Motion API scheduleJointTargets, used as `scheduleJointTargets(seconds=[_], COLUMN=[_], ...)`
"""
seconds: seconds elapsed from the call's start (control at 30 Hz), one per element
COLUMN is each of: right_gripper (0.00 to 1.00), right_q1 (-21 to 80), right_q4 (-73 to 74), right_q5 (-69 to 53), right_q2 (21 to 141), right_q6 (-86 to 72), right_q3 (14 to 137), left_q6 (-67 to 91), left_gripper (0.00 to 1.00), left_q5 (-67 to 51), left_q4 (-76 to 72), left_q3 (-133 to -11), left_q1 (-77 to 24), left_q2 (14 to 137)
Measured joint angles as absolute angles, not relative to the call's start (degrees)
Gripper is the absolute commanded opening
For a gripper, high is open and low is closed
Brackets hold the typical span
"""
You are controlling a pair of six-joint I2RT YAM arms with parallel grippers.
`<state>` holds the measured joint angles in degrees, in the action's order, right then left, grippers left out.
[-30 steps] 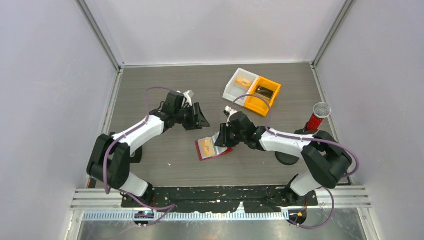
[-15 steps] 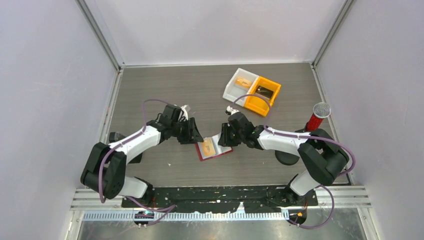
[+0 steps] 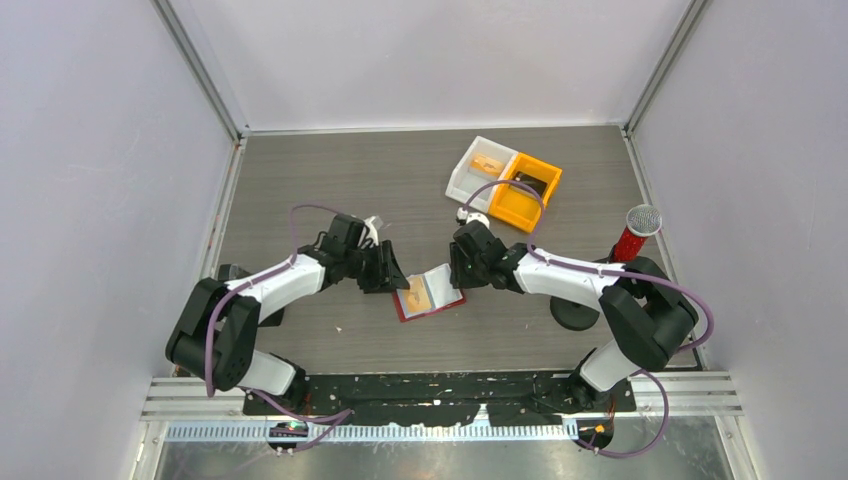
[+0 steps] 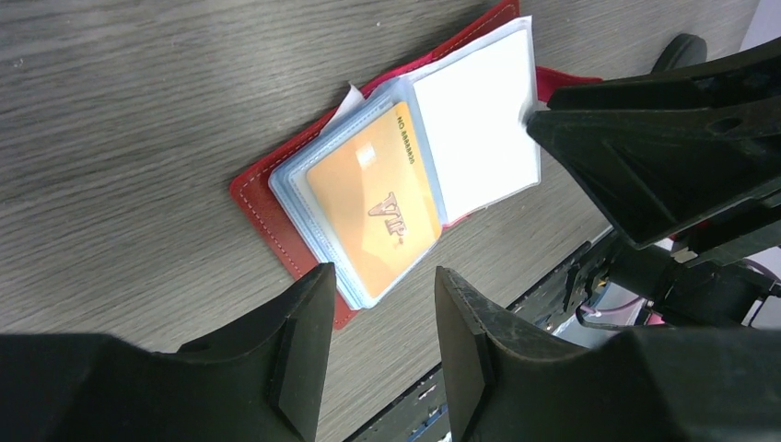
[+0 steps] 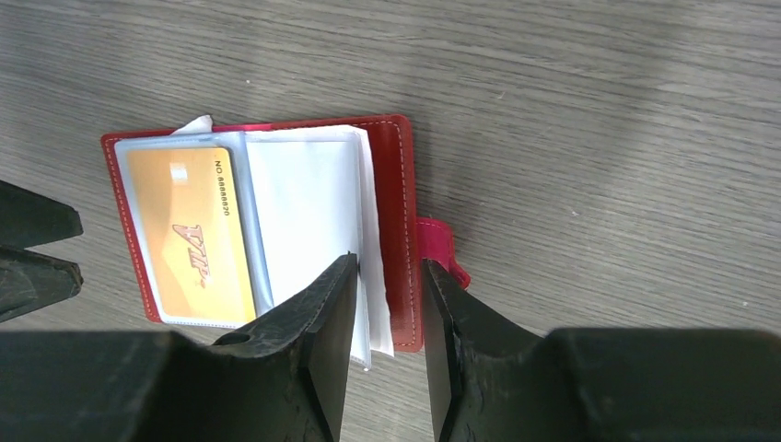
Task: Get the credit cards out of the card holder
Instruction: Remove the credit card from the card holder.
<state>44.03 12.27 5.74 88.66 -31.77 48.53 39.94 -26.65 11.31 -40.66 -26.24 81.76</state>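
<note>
The red card holder (image 3: 428,294) lies open on the table between my two grippers. An orange credit card (image 4: 373,207) sits in a clear sleeve on its left half, and also shows in the right wrist view (image 5: 189,235). Pale sleeves (image 5: 304,212) cover the right half. My left gripper (image 4: 382,304) hovers open just off the holder's left edge (image 3: 390,270), with nothing between its fingers. My right gripper (image 5: 387,276) stands open over the holder's right edge (image 3: 462,270). One finger is above the sleeves and the other is by the red cover (image 5: 401,184).
A white bin (image 3: 470,178) holding an orange card (image 3: 488,162) stands beside an orange bin (image 3: 512,207) at the back right. A red post with a grey top (image 3: 636,232) stands by the right arm. The table's near edge runs some way below the holder.
My left gripper has come toward the table's near side and down to the holder's left edge. My right gripper's jaws have widened and the raised right flap now lies flatter.
</note>
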Motion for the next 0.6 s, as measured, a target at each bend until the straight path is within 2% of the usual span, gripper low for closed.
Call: scheduleJointTargets(seconds=[0.37,0.6], right_gripper=[0.38,0.37], right_q1=[44.0,44.3], right_q4=[13.9,14.1], right_q5=[6.2,2.7], right_q2=[88.6,81.9], right_q6=[-30.7,-31.7], right_q3=[49.3,50.3], left_q6=[40.1,41.1], left_gripper=[0.5,0.48], left_q5=[-27.7,-29.8], left_q4=[10.6,7.4], left_q3=[-39.2,-39.2], left_q1=[-26.2,-26.2], left_q2=[81.5,82.0])
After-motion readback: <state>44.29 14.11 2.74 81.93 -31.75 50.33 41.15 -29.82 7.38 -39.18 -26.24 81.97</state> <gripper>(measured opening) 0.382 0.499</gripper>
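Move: Below the left hand's open fingers lies the card, about 5 cm to the right, 1 cm ahead and 5 cm down; the white sleeve of the opened holder is some 10 cm right, 3 cm ahead, 5 cm below. From the right hand, that sleeve's middle lies roughly 4 cm left, 1 cm ahead and 3 cm down, the card 10 cm left, 2 cm back and 3 cm down, and the cover's red margin straight below by 3 cm. Rising off the folded-down white sleeve, the right hand first settles in place at its free edge, then lifts about 5 cm, drifting a little to the left at the end, its partly open fingers unchanged and its wrist rolling slightly. The left hand stays hovering over the card, dipping and coming back by under 1 cm, still open and empty. ##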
